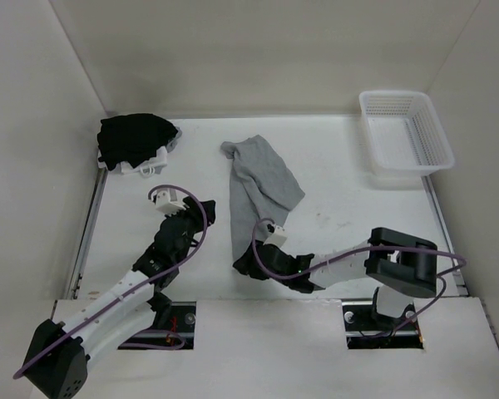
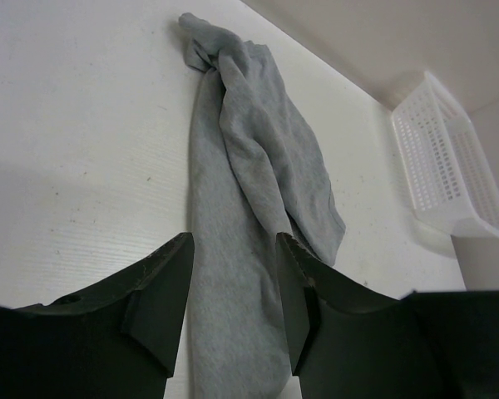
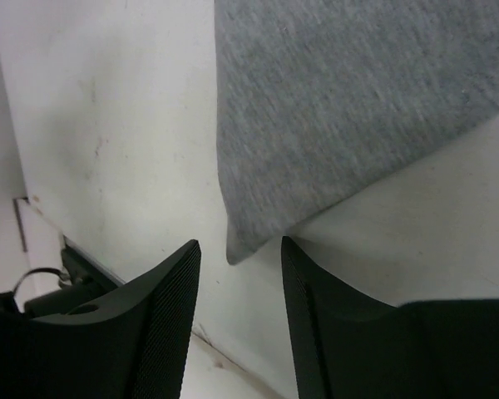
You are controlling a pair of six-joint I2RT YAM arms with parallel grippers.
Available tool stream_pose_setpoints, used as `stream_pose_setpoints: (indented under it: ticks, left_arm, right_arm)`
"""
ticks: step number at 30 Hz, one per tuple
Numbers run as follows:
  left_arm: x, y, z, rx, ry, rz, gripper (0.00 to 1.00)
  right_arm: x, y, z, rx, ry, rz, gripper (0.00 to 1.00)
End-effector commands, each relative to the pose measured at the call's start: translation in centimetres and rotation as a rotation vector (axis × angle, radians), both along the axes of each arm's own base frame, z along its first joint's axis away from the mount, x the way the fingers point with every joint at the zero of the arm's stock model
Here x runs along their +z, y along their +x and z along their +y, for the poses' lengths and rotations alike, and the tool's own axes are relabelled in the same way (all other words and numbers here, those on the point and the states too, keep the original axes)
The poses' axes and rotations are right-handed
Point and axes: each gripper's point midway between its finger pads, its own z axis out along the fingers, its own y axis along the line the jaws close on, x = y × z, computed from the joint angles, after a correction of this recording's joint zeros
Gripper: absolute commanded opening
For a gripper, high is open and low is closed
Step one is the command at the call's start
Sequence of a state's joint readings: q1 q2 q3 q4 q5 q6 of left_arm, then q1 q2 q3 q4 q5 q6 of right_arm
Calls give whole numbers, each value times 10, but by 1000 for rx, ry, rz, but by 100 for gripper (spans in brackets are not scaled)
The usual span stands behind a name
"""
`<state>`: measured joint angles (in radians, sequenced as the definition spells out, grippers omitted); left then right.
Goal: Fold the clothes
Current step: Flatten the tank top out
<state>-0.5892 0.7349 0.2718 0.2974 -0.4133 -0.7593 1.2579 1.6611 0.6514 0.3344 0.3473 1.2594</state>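
Note:
The clothes are a light-grey T-shirt [image 1: 262, 179], bunched into a long crumpled strip running from near the table's back edge toward its near edge. My left gripper [image 1: 205, 214] stands open just left of the strip. In the left wrist view the T-shirt [image 2: 249, 150] runs up between and beyond the open left gripper [image 2: 233, 241], with nothing pinched. My right gripper [image 1: 244, 264] sits at the strip's near end. In the right wrist view a corner of the T-shirt [image 3: 341, 100] lies on the table just past the open right gripper [image 3: 237, 245].
A white basket [image 1: 407, 166] stands at the back right and shows in the left wrist view as a white basket [image 2: 449, 166]. A black bundle of cloth [image 1: 133, 137] lies at the back left on a small white object [image 1: 141, 166]. The table's near edge [image 3: 75, 249] is close to the right gripper.

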Motion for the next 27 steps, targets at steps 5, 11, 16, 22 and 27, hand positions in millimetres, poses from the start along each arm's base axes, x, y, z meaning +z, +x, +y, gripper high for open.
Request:
stream_pose_setpoints:
  ticks: [5,11,16,22,27]
  left_arm:
    - [-4,-2,0,-10,-13,2,43]
    - [-6,-1,0,-10,-9,9,43]
    - [0,4,-10,-23,-18,7,43]
    - [-5,4,-43,-99,-16,39,43]
    - [-27,-14,-98,-241,-9,105,45]
  right_arm:
    - [-3,17,9,-169,121,21,32]
    - [51,44,-13,-182,140,-145,4]
    - [225,51,-71,-136,196,-481,4]
    - [267,56,-195,-322,181,-571,7]
    - [218,79,-231,-418,139,-498,6]
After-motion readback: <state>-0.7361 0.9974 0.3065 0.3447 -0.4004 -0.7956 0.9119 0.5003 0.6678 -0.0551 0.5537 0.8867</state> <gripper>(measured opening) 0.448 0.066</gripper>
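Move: The tank top lies stretched out on the table with its near corner just off the right fingertips, about 2 cm ahead, 1 cm left and 2 cm below. From the right hand, the cloth's middle is some 20 cm ahead and 5 cm right, and its right corner about 20 cm ahead and 18 cm right. From the left hand the near corner is roughly 12 cm back, 9 cm right and 15 cm below; the middle is 6 cm ahead, 14 cm right and equally low. The tank top's near corner is pinched as the half-open right fingers ease about a centimetre forward and down and shut on it. They then whip it up over 30 cm and some 20 cm to the right, slightly forward, fingers tipping up and turning clockwise. Late on, the left hand, still half open, sinks and slides right about 5 cm each towards the cloth. ##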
